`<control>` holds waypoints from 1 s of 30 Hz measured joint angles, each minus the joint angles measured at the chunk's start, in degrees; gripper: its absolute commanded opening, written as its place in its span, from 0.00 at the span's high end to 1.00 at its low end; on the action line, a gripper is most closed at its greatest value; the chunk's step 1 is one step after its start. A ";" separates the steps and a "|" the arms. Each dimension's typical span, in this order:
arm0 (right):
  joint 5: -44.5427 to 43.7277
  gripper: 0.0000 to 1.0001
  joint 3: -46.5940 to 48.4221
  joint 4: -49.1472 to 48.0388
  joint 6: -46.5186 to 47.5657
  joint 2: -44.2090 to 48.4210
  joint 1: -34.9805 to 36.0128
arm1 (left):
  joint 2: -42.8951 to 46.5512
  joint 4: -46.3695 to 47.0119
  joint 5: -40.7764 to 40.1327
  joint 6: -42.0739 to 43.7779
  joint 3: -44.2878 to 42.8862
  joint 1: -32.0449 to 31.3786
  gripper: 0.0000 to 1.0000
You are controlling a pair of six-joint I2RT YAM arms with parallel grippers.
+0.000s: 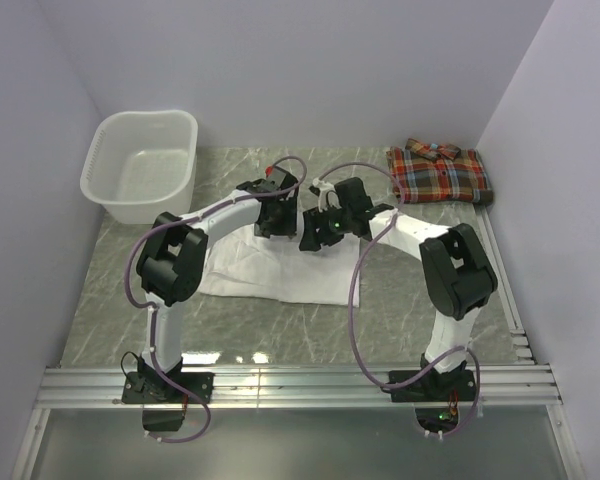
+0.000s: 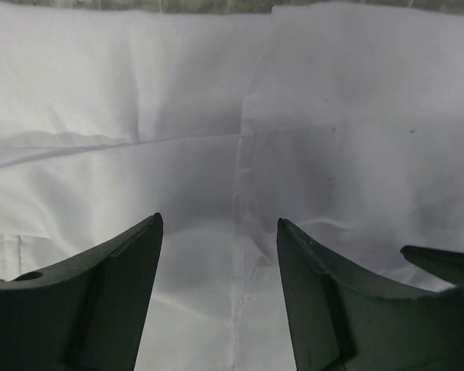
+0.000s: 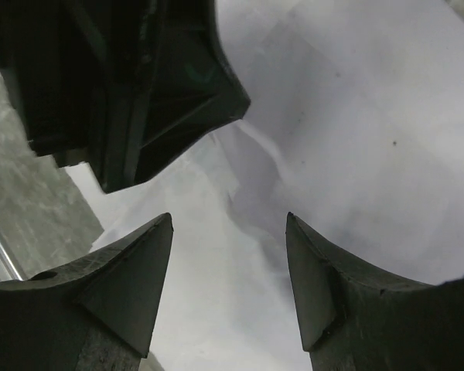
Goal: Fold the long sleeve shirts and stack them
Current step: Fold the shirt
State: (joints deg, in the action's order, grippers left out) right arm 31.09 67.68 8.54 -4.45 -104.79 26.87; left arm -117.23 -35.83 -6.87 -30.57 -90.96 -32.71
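Note:
A white shirt [image 1: 280, 272] lies spread flat on the table in front of both arms. A folded red-orange plaid shirt [image 1: 439, 172] sits at the back right. My left gripper [image 1: 273, 222] hovers over the white shirt's back edge. In its wrist view the gripper [image 2: 219, 224] is open with only the white cloth [image 2: 317, 124] below it. My right gripper [image 1: 312, 238] hangs close beside it, also over the white shirt. In the right wrist view this gripper [image 3: 229, 220] stands open and empty above the white cloth [image 3: 356, 116], with the left gripper's dark body [image 3: 139, 85] just beyond.
A white plastic laundry basket [image 1: 140, 165] stands at the back left. White walls close in the left, back and right sides. A metal rail [image 1: 300, 380] runs along the near edge by the arm bases.

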 measured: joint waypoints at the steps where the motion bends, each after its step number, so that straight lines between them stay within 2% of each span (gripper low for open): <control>1: 0.07 0.32 0.26 0.04 0.33 -0.83 0.07 | 0.00 0.09 0.00 0.00 0.48 -0.02 0.33; 13: 5.70 0.34 5.62 3.02 4.17 -6.99 0.76 | 0.00 0.57 0.00 -0.11 3.63 -0.13 0.33; 18: 9.14 0.39 8.13 5.95 6.78 -9.44 1.68 | 0.00 0.68 0.00 -0.24 3.63 -0.15 0.33; 24: 11.93 0.54 8.17 9.92 9.29 -9.88 2.25 | -0.07 0.74 -0.09 -0.31 3.63 -0.15 0.33; 30: 13.66 0.56 7.87 12.17 10.84 -8.57 2.25 | -0.07 0.83 -0.13 -0.35 3.63 -0.15 0.33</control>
State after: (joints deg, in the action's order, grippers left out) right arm 44.75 75.55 20.71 6.39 -113.36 29.12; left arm -117.30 -35.00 -7.01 -30.92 -87.33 -32.86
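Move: From the right hand, the loose fold in the middle of the white shirt lies roughly 4 cm back, 3 cm to its left and 4 cm below; the shirt's near edge is about 12 cm back and 2 cm left, its right edge some 12 cm right and 5 cm back. For the left hand, the seam sits almost straight below, about 3 cm down and 1 cm back, with that fold some 6 cm back, 4 cm right and 3 cm below. The open left hand sinks about 2 cm and draws back slightly over the seam, coming to rest on the white shirt beside the right hand and then staying there with its fingers still spread. The right hand first dips about 2 cm and slides left past the left fingers while turning counter-clockwise, then draws back some 4 cm towards the near edge, its fingers partly closing around the loose fold and the hand rising slightly at the very end. ##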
